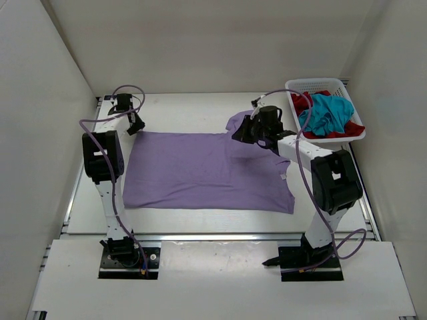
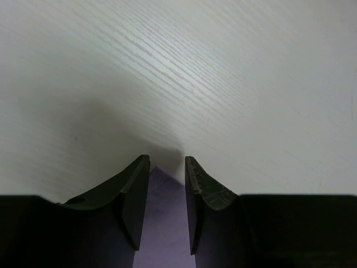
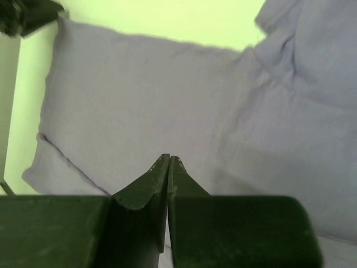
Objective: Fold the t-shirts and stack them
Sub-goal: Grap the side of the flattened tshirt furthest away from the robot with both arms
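The lavender purple t-shirt [image 1: 200, 170] lies spread flat across the middle of the table. My left gripper [image 1: 135, 125] sits at the shirt's far left corner. In the left wrist view its jaws [image 2: 167, 159] stand apart, and the point of that corner [image 2: 162, 192] lies on the table between them. My right gripper [image 1: 241, 131] hovers over the shirt's far right part, by the bunched sleeve [image 1: 239, 121]. The right wrist view shows this gripper [image 3: 168, 157] shut, with the purple cloth [image 3: 139, 100] spread beneath it and nothing visible between the fingers. The deep red t-shirt [image 1: 298, 103] and the teal blue t-shirt [image 1: 327, 113] lie crumpled in the basket.
A white lattice basket [image 1: 313, 83] stands at the far right corner of the table. White walls close in the left, back and right sides. The arm bases are bolted at the near edge, below the shirt.
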You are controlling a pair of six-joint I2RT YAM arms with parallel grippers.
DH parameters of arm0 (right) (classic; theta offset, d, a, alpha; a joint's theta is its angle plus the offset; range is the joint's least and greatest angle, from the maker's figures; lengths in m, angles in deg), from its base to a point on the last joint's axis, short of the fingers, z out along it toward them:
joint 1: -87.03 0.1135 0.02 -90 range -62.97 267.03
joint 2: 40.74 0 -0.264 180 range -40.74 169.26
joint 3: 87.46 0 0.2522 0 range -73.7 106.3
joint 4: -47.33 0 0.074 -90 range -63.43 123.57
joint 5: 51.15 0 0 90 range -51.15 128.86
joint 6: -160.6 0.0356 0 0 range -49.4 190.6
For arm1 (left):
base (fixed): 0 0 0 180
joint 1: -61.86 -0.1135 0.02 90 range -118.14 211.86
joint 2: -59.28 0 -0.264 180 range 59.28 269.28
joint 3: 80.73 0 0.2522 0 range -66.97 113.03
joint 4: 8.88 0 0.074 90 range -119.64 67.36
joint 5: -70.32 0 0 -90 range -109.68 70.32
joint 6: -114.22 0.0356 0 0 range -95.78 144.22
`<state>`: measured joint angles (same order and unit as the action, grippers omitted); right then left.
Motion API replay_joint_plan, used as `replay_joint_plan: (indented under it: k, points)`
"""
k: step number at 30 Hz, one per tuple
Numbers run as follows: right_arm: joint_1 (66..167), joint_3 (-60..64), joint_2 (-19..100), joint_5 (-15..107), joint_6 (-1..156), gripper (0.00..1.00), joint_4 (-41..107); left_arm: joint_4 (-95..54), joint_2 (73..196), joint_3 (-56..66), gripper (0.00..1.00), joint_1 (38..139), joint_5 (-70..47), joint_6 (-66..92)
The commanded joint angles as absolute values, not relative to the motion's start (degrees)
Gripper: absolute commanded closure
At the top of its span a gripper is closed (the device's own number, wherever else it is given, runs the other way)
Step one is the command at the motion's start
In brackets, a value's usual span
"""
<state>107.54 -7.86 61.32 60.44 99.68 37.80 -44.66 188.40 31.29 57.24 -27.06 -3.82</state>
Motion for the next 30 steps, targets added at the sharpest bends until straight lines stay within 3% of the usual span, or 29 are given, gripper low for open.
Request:
replay_joint_plan:
  k: [1,6,9,14,18,20,26,30]
  points:
    - [105.8,-3.3,62.4,59.2,99.6,0.98,38.0,-46.9,187.4,33.1,0.57,57.1,-27.3,-2.9]
    - [102.1,4.2,68.0,55.7,96.8,0.85,35.4,-47.2,187.4,33.1,0.65,56.4,-26.0,-2.8]
    - [101.5,15.7,75.7,43.5,88.8,0.76,24.8,-47.8,187.9,34.1,0.76,56.6,-26.1,-2.2]
    - [98.8,40.5,91.1,42.4,86.8,0.74,13.3,-45.1,186.3,30.9,0.98,56.8,-25.6,-2.5]
    - [97.4,57.8,103.7,38.9,84.7,0.68,3.8,-42.4,184.9,27.6,1.00,56.2,-24.6,-3.3]
    - [97.3,73.1,110.3,36.5,83.6,0.64,-1.9,-41.6,184.7,27.7,1.00,56.6,-23.9,-3.6]
    - [95.5,69.6,110.6,38.0,84.7,0.52,0.4,-41.9,185.4,28.0,1.00,57.3,-23.5,-3.6]
    - [95.1,69.6,111.9,44.3,86.2,0.51,1.1,-41.9,185.2,28.4,1.00,57.4,-23.6,-3.9]
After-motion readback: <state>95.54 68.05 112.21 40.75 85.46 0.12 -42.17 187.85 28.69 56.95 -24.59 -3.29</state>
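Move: The left hand is already at the shirt's far left corner, which lies about 1 cm back of its fingertips and 2 cm below; the near left corner is some 35 cm straight back. From the right hand, the far sleeve corner is about 24 cm ahead, 13 cm right and 12 cm below. The sleeve notch lies 13 cm ahead and 2 cm left; the basket is 22 cm ahead and 47 cm right. Forward about 22 cm, with some 13 cm to the right and 8 cm down, the right hand sweeps over the shirt to its far sleeve corner, turning about 20 degrees clockwise with its left side tipping down, fingers opening from shut to half wide astride the corner. The left hand stays low and shuts its half-open fingers on the far left corner. ##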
